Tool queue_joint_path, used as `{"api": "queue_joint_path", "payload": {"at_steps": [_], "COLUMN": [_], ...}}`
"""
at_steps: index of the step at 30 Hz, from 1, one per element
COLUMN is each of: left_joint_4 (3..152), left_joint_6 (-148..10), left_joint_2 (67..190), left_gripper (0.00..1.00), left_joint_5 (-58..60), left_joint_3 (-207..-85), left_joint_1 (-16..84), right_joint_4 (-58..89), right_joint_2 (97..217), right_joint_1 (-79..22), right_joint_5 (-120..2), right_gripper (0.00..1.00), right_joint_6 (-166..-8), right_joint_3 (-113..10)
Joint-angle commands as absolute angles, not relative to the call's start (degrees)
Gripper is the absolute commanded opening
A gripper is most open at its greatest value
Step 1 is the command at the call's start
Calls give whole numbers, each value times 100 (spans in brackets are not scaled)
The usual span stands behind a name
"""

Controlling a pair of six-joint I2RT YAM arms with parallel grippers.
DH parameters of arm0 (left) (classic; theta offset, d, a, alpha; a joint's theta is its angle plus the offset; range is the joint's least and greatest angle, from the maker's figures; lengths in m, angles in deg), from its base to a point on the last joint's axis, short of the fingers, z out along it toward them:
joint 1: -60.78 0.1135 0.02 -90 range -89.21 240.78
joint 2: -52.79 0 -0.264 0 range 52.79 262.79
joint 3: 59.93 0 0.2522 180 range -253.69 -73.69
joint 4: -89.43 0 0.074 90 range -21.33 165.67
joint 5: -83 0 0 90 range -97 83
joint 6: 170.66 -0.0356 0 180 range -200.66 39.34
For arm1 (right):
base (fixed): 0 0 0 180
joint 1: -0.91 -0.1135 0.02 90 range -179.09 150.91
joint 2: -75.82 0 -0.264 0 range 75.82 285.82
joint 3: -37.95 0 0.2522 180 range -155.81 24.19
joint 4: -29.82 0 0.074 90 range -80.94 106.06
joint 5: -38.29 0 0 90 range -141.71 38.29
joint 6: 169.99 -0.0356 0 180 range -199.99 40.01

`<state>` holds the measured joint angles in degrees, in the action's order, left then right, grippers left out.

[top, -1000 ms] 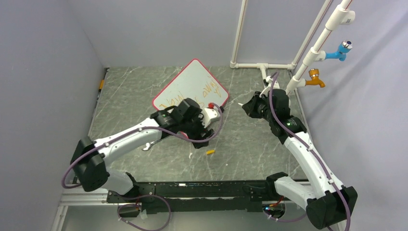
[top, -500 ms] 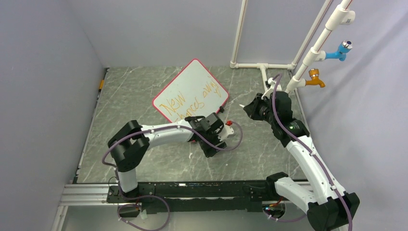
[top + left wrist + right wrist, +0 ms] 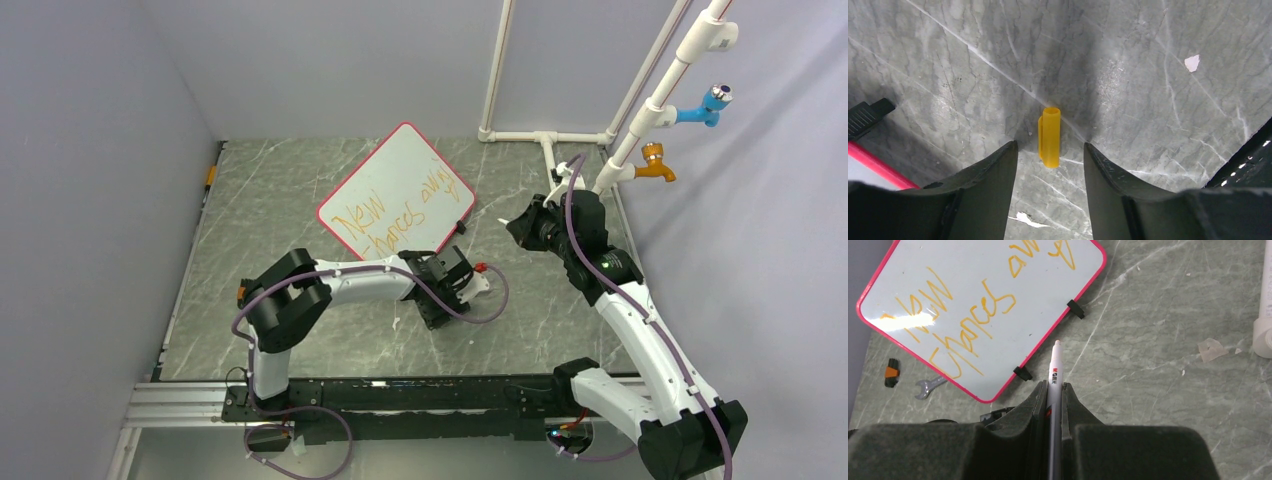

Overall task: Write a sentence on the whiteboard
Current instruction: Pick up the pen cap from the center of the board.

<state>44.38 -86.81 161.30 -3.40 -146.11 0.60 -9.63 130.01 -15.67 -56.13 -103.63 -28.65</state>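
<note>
The whiteboard [image 3: 400,180] [image 3: 993,270] lies flat at the back middle of the table, red-framed, with the sentence [image 3: 385,215] [image 3: 973,315] in slanted orange handwriting on it. My right gripper [image 3: 520,225] [image 3: 1054,387] hovers right of the board, shut on a grey marker [image 3: 1055,371] whose white tip points toward the board's right corner. My left gripper [image 3: 440,303] [image 3: 1050,149] is low over the table in front of the board, open. An orange marker cap [image 3: 1049,136] lies on the table between its fingertips, untouched. The top view hides the cap under the gripper.
A small wrench [image 3: 928,386] and a black-and-orange piece [image 3: 891,375] lie left of the board's near corner. A white pipe frame [image 3: 545,135] with a blue tap [image 3: 705,105] and an orange tap [image 3: 655,160] stands at the back right. A tape scrap [image 3: 1211,349] sticks to the table.
My left arm has swung from the board's near edge down and right to the orange cap, its jaws narrowing. The board's writing is now uncovered. The right arm has barely moved.
</note>
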Motion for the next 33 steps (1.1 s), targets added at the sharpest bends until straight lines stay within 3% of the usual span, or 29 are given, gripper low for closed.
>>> {"api": "queue_joint_path", "payload": {"at_steps": [1,4,11,33], "left_joint_4": [4666,4695,4545,4384], "left_joint_6": [-8609,-8646,-8745,-9481], "left_joint_2": [16169,16269,16409,13853], "left_gripper": [53,44,0,0], "left_joint_5": [-413,-390,-282,1960], "left_joint_3": [-14572,-14637,-14772,-14243], "left_joint_1": [-11,-16,-12,814], "right_joint_4": [-943,-952,-1030,-1029], "right_joint_2": [12938,12949,12937,12965], "right_joint_1": [-1548,-1552,-1553,-1552], "right_joint_5": [-5496,-5505,-5444,-6049], "right_gripper": [0,0,0,0], "right_joint_6": [-10332,-10328,-10275,-10260], "right_joint_3": [-2904,-2914,-2942,-3136]}}
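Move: The yellow pen cap lies on the table right between the left hand's half-open fingertips, within about 1 cm of straight below the hand point. The whiteboard's near corner is some 5 cm ahead and 9 cm to the left, its lower black clip about 9 cm ahead and 3 cm left, and a paper scrap roughly 2 cm back and 8 cm left. From the right hand the cap lies about 10 cm back, 13 cm to the left and 22 cm below. The left hand stays low over the table, easing only about a centimetre to its right, while its half-open fingers shut fully and pinch the yellow cap from both sides. With the fingers kept closed it then draws back a couple of centimetres and climbs quickly, about 10 cm nearly straight up away from the table, the wrist tilting some 20 degrees so that the fingertips swing out to the right. ##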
